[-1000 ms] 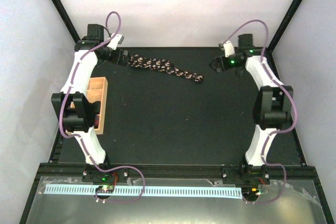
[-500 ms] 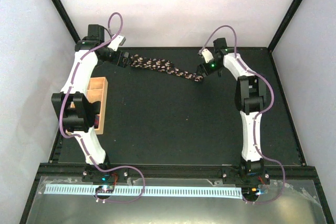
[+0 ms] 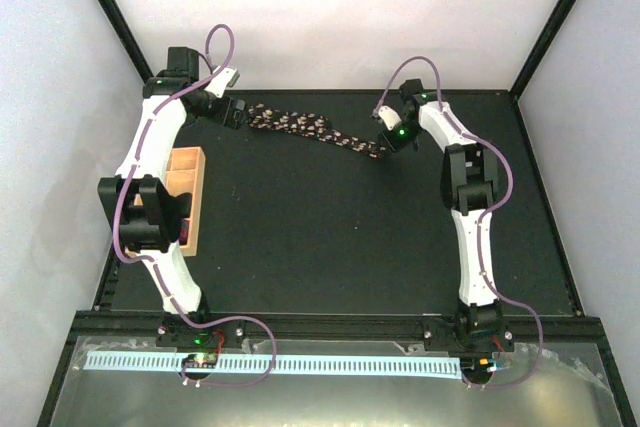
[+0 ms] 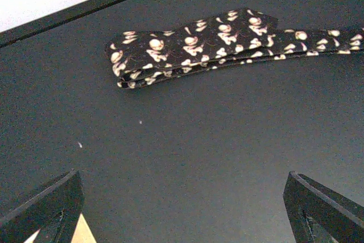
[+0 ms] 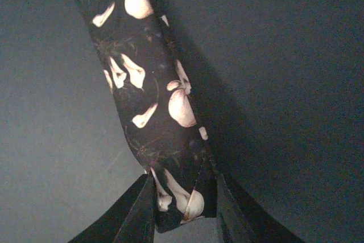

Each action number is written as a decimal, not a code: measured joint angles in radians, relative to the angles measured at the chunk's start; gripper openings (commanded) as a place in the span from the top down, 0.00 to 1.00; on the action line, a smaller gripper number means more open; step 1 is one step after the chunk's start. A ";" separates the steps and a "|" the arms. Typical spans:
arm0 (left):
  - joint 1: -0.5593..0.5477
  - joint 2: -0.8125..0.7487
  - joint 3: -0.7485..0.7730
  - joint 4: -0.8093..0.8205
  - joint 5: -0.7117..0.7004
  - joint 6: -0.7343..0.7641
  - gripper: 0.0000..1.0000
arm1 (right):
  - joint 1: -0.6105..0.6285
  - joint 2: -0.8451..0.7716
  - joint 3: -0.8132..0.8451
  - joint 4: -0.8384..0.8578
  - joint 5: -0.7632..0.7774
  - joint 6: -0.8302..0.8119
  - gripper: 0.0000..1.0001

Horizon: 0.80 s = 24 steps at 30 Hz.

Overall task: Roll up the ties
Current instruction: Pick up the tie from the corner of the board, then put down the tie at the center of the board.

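Observation:
The tie (image 3: pixel 310 129), dark with pale speckles, lies flat and slanted across the far part of the black table. My left gripper (image 3: pixel 236 112) hangs open just short of its wide left end (image 4: pixel 193 46); both fingers (image 4: pixel 51 203) stand far apart over bare table, nothing between them. My right gripper (image 3: pixel 383 144) sits at the narrow right end. In the right wrist view that end (image 5: pixel 148 83) runs down between the two fingers (image 5: pixel 139 211), which press on it from both sides and bunch the fabric.
A tan wooden compartment tray (image 3: pixel 186 197) stands at the left edge, partly under the left arm. Purple cables (image 3: pixel 222 42) loop above both wrists. The black frame rail (image 3: pixel 330 92) runs just behind the tie.
The right arm swung in from the far right to the tie's narrow end, and its jaws closed in on that end. The left arm stayed put and open.

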 measured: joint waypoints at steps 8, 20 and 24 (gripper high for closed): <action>-0.001 0.000 0.000 0.008 -0.002 0.005 0.01 | -0.023 -0.026 -0.055 -0.099 -0.004 -0.039 0.98; -0.182 0.014 0.000 0.021 -0.036 0.072 0.01 | -0.473 -0.478 -0.600 -0.261 -0.218 -0.153 0.98; -0.268 0.018 0.000 0.020 -0.024 0.085 0.01 | -0.409 -0.650 -0.715 -0.367 -0.451 -0.212 0.98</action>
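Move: The tie's narrow right end lies between the right hand's half-open fingers, about 1 cm below the hand point. The tie's wide folded part is some 23 cm to the left and 8 cm farther out, flat on the board. From the left hand, that wide part is about 12 cm ahead, 13 cm right and 21 cm below, the narrow end about 35 cm right, 3 cm ahead and 20 cm below, and the wooden box roughly 12 cm back, 10 cm left and 20 cm below. The tie's narrow end gets pinched as the right fingers close on it, and the right hand pulls it back about 19 cm and right some 17 cm, speeding up, then curls back left a little. It rises about 10 cm meanwhile, its fingers tilting towards the left and back. The open left hand later sweeps about 12 cm right, following the tie above the board and turning clockwise. ##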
